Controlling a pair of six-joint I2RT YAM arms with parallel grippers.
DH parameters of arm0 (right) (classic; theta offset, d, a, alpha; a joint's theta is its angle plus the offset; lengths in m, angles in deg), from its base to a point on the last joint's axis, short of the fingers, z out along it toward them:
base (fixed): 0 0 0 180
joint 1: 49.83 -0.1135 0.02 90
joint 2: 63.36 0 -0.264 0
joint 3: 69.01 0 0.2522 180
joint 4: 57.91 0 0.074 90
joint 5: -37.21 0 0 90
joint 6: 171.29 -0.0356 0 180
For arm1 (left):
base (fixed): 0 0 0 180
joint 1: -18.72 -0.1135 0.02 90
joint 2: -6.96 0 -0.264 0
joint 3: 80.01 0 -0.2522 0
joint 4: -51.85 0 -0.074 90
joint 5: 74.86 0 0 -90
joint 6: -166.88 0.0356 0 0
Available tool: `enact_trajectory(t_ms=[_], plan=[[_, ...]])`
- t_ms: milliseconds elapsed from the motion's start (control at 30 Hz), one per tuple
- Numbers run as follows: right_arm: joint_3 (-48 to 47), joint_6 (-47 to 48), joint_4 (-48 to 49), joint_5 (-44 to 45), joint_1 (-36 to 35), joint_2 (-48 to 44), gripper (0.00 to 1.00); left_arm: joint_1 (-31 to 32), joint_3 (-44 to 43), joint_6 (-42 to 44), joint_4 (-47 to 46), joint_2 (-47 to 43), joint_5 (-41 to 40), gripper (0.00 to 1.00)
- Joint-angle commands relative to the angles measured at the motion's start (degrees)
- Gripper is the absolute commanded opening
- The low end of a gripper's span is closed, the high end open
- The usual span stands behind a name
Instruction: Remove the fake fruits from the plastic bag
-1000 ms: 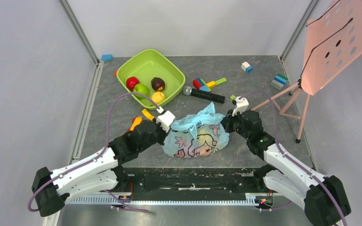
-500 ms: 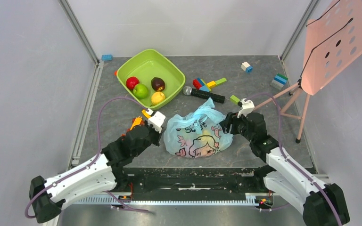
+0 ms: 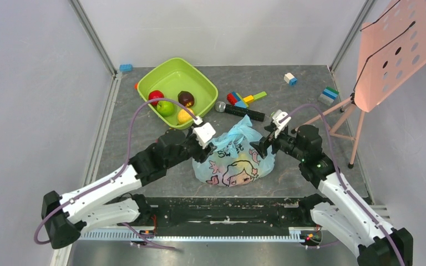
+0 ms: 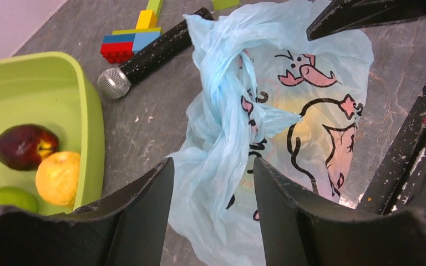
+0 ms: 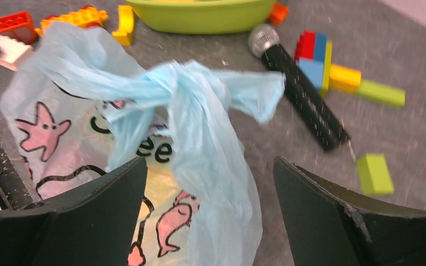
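Note:
The light-blue plastic bag (image 3: 233,159) with cartoon prints lies on the grey table between my two arms, its top twisted into a knot (image 3: 243,128). Something yellowish shows faintly through the plastic (image 4: 299,113). My left gripper (image 3: 209,147) is at the bag's left side, open, with loose folds between its fingers (image 4: 212,163). My right gripper (image 3: 258,147) stands open over the bag's right side (image 5: 209,160), wider than the left. Fake fruits lie in the lime-green bowl (image 3: 199,77): red (image 3: 156,95), green (image 3: 166,107), dark brown (image 3: 186,98), yellow (image 3: 184,115).
A black microphone (image 3: 241,111) lies just behind the bag, with coloured blocks (image 3: 243,98) beyond it. More blocks sit at the back right (image 3: 290,78) (image 3: 328,95) and the back left (image 3: 125,67). A pink music stand (image 3: 391,50) stands on the right.
Both grippers have gone from shut to open and let the bag go. The left arm drew back, then came forward against the bag's left side. The right wrist swung towards the bag.

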Motion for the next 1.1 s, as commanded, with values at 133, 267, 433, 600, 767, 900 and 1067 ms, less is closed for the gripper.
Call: enact_trajectory(t_ms=[133, 267, 433, 600, 767, 900, 1067], plan=[[-12.99, 11.63, -5.67, -11.76, -0.19, 9.96, 0.88, 0.08, -4.59, 7.30, -3.32, 9.31, 11.17, 0.58], [-14.86, 13.19, -4.60, -13.68, -0.43, 14.77, 0.88, 0.09, -3.69, 8.58, -4.74, 10.82, 13.49, 0.58], [-15.74, 14.51, -4.19, -14.39, -2.37, 19.87, 0.89, 0.10, -3.01, 11.31, -6.31, 13.63, 12.38, 0.65], [-15.66, 14.43, -4.23, -9.28, -5.42, 22.85, 0.74, 0.07, -3.62, 11.87, -4.21, 18.68, 9.64, 0.50], [-14.22, 11.47, -2.75, -2.07, -5.58, 21.30, 0.44, 0.12, -3.26, 8.32, -2.89, 21.00, 5.07, 0.24], [-12.39, 8.22, -1.69, 3.21, -5.56, 19.00, 0.17, 0.12, -2.68, 6.60, -2.58, 21.18, 3.81, 0.06], [-9.30, 1.23, -0.19, 13.12, -5.57, 14.96, 0.00, 0.12, -0.70, 3.29, -3.13, 17.59, 1.63, 0.02]])
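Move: Ahead and to its right, the left hand has the plastic bag's knotted top some 7 cm right, 2 cm forward and 9 cm below. The bag's full body lies 8 cm right of the hand and 5 cm back, and the green tub 15 cm left and 22 cm farther out. From the right hand the knot is about 7 cm left, 2 cm forward and 4 cm lower, the microphone 3 cm left and 13 cm ahead. Closing in on the bag's knot from both sides, the left hand sinks about 10 cm and shifts 4 cm right, rolling its left side up some 15 degrees. The right rises briefly, swings left and dips below its start, then eases back right and forward as it shuts. Both sets of open fingers close, pinching plastic at the knot's two sides. ##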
